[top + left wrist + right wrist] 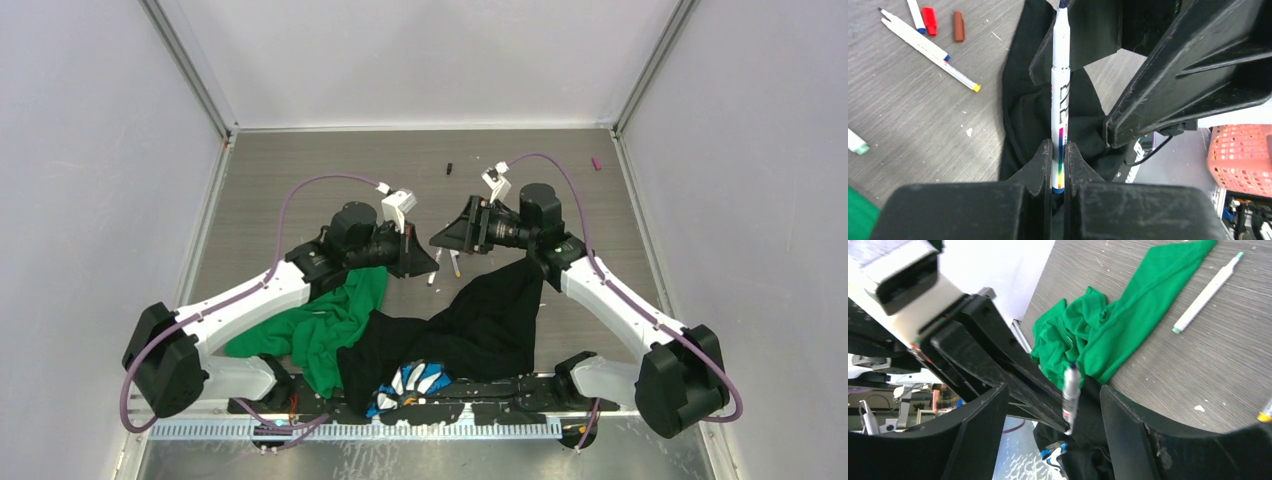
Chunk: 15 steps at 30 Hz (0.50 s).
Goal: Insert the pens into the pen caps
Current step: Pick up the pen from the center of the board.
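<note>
My left gripper (pixel 1058 145) is shut on the lower end of a white pen (pixel 1060 90) with a rainbow stripe, which points straight out from the fingers. In the right wrist view the same pen (pixel 1070 397) hangs between the wide-apart jaws of my open right gripper (pixel 1053 390), touching neither. The two grippers (pixel 428 262) (pixel 445 238) face each other mid-table. More pens (pixel 918 42) lie on the table beside a red cap (pixel 929 21) and a brown cap (pixel 958 26). A black cap (pixel 450 167) and a magenta cap (pixel 596 163) lie far back.
A black cloth (pixel 490 320) and a green cloth (pixel 320 320) lie crumpled near the arm bases. A teal-tipped pen (pixel 1205 292) rests beyond the green cloth. Grey walls close in the wooden table (pixel 300 160) on three sides.
</note>
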Motion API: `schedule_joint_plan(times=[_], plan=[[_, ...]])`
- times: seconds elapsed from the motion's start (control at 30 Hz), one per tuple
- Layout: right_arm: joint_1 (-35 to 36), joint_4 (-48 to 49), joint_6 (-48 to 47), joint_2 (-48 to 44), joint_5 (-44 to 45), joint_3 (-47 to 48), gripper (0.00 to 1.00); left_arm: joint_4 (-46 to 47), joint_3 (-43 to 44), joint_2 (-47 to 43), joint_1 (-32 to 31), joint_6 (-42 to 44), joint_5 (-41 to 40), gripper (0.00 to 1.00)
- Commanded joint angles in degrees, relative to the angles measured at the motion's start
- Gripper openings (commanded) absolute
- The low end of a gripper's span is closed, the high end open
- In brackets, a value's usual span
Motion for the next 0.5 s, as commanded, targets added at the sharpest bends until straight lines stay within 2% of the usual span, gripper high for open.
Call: schedule_joint_plan(times=[0.0,0.13,0.3,0.4,0.43,0.47], plan=[[2.7,5.88,1.9,-0.2,1.94,3.29,0.67,5.38,-1.07,-3.09,0.13,-1.29,4.63,0.0],[3.68,4.15,1.39,-0.55,4.71,3.21,0.45,5.01,-1.65,-4.26,0.16,-0.92,4.68,0.0],[4.04,1.38,-0.51,-0.03,6.6,3.28,0.26,5.64,-1.94,-4.84,0.13,-1.07,5.66,0.0],[4.2,1.72,-0.37,0.68,6.77,3.14,0.02,5.99,-1.89,-4.85,0.15,-1.14,5.86,0.0],[4.24,2.37,0.14,0.76,6.99,3.08,0.01,5.9,-1.87,-4.86,0.19,-1.22,5.44,0.03],[4.29,3.7,0.86,0.75,6.84,2.71,0.01,5.71,-1.82,-4.78,0.16,-1.45,4.61,0.13]])
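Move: In the left fingers the pen is already held by its blue rear end, its tip slanting forward and up; its middle lies about 4 cm ahead, 1 cm right and 2 cm above the left hand point. From the open right hand that middle is barely 1 cm ahead and 1 cm left, at the same height. Down on the table, some 22 cm below the right hand, the yellow-ended pen lies about 10 cm ahead and 2 cm right, the red cap 13 ahead and 4 right, the brown cap 12 ahead and 7 right. Easing about 1.5 cm farther left, the right hand brings its wide-open fingers around the pen and shuts them nearly fully, pinching it ahead of the left grip with its wrist almost unturned. The left hand keeps its hold on the rear end while drawing back some 1.5 cm and ending about 1 cm higher. ##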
